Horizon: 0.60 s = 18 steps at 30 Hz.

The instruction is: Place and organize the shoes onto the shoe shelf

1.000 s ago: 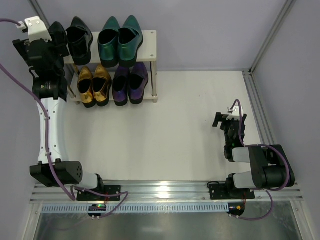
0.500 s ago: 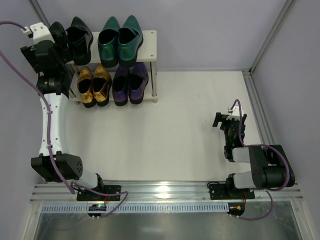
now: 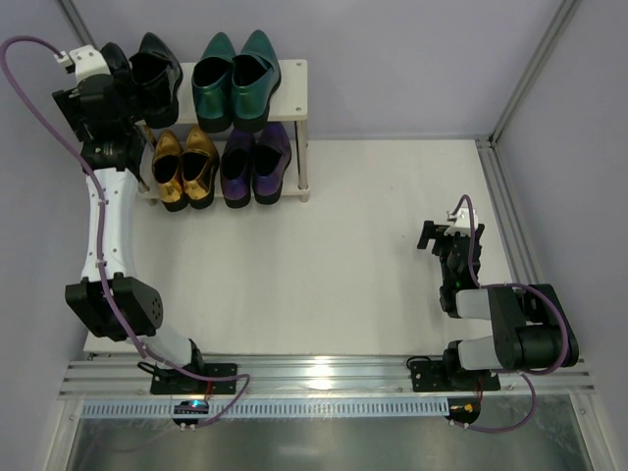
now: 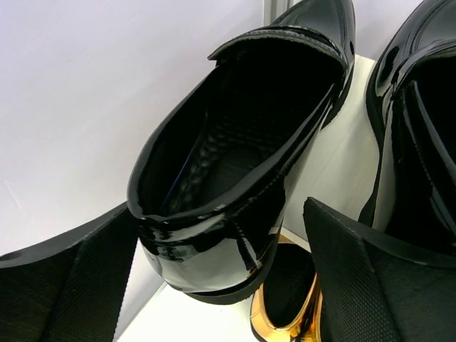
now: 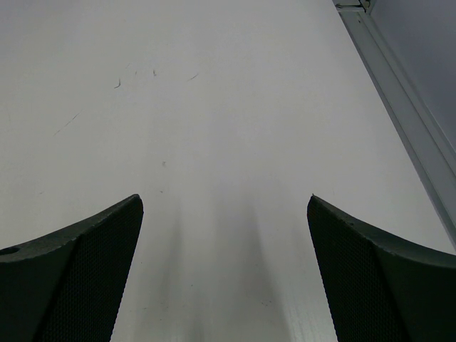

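The shoe shelf point(image 3: 290, 90) stands at the back left. Its top board holds two black shoes point(image 3: 157, 69) and two green shoes point(image 3: 234, 78). The lower board holds two gold shoes point(image 3: 184, 165) and two purple shoes point(image 3: 255, 162). My left gripper point(image 3: 110, 83) is at the shelf's left end. In the left wrist view it point(image 4: 219, 206) is open, its fingers either side of the heel of the leftmost black shoe point(image 4: 242, 142), which rests on the top board point(image 4: 335, 164). The other black shoe point(image 4: 420, 128) is to the right and a gold shoe point(image 4: 285, 313) is below. My right gripper point(image 3: 444, 235) is open and empty.
The purple back wall runs just behind the shelf. A metal frame post point(image 3: 525, 74) and rail point(image 3: 505, 216) line the right side. The right wrist view shows only bare white table point(image 5: 214, 107) and the rail point(image 5: 399, 92).
My left arm has swung to the right and towards the back, bringing the gripper closer in on the leftmost black shoe. The right arm has not moved.
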Motion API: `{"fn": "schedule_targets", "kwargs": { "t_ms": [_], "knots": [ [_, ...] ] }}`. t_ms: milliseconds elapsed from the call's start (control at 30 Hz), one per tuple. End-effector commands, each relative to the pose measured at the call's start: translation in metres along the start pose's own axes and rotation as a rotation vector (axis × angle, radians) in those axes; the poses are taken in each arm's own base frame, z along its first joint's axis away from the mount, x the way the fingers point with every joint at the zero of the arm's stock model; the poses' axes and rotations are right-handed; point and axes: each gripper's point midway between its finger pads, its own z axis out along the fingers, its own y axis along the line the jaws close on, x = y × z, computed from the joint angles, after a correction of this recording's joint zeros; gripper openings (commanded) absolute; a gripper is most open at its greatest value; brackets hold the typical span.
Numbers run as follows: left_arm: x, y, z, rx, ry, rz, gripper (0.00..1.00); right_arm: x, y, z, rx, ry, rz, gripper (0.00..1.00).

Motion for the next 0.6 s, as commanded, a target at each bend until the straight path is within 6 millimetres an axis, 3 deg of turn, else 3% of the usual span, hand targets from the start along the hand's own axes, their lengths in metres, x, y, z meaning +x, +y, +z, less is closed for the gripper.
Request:
{"fn": "schedule_targets", "kwargs": {
  "t_ms": [0,233,267,367,467,567],
  "knots": [
    [-0.032,-0.002,-0.002,0.021,-0.098,-0.047,0.88,-0.021,0.001,0.003,-0.006,-0.073,0.025,0.97],
    [-0.038,-0.012,-0.009,0.099,-0.141,-0.054,0.54,-0.021,0.001,0.003,-0.005,-0.071,0.024,0.97],
    [-0.039,-0.013,-0.011,0.108,-0.145,-0.054,0.42,-0.021,0.002,0.003,-0.006,-0.073,0.025,0.97],
    [-0.039,-0.017,-0.016,0.146,-0.157,-0.052,0.17,-0.021,0.001,0.003,-0.006,-0.073,0.023,0.97],
    [-0.039,-0.02,-0.022,0.177,-0.176,-0.058,0.0,-0.02,0.001,0.003,-0.006,-0.07,0.024,0.97],
    [-0.039,-0.028,-0.03,0.238,-0.204,-0.057,0.0,-0.021,0.001,0.003,-0.006,-0.071,0.024,0.97]
  ]
}}
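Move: The left black shoe lies heel-first before the left hand, its middle about 10 cm ahead, 2 cm left and roughly level. The right black shoe stands about 9 cm ahead and 9 cm right; the nearest teal shoe is 9 cm ahead, 21 cm right. The left golden shoe is 8 cm ahead, 3 cm right and some 22 cm below. From the right hand, the left black shoe is about 20 cm ahead, 80 cm left and 31 cm up. The left fingers close and pinch the left black shoe's heel, the hand easing about 1 cm right. ##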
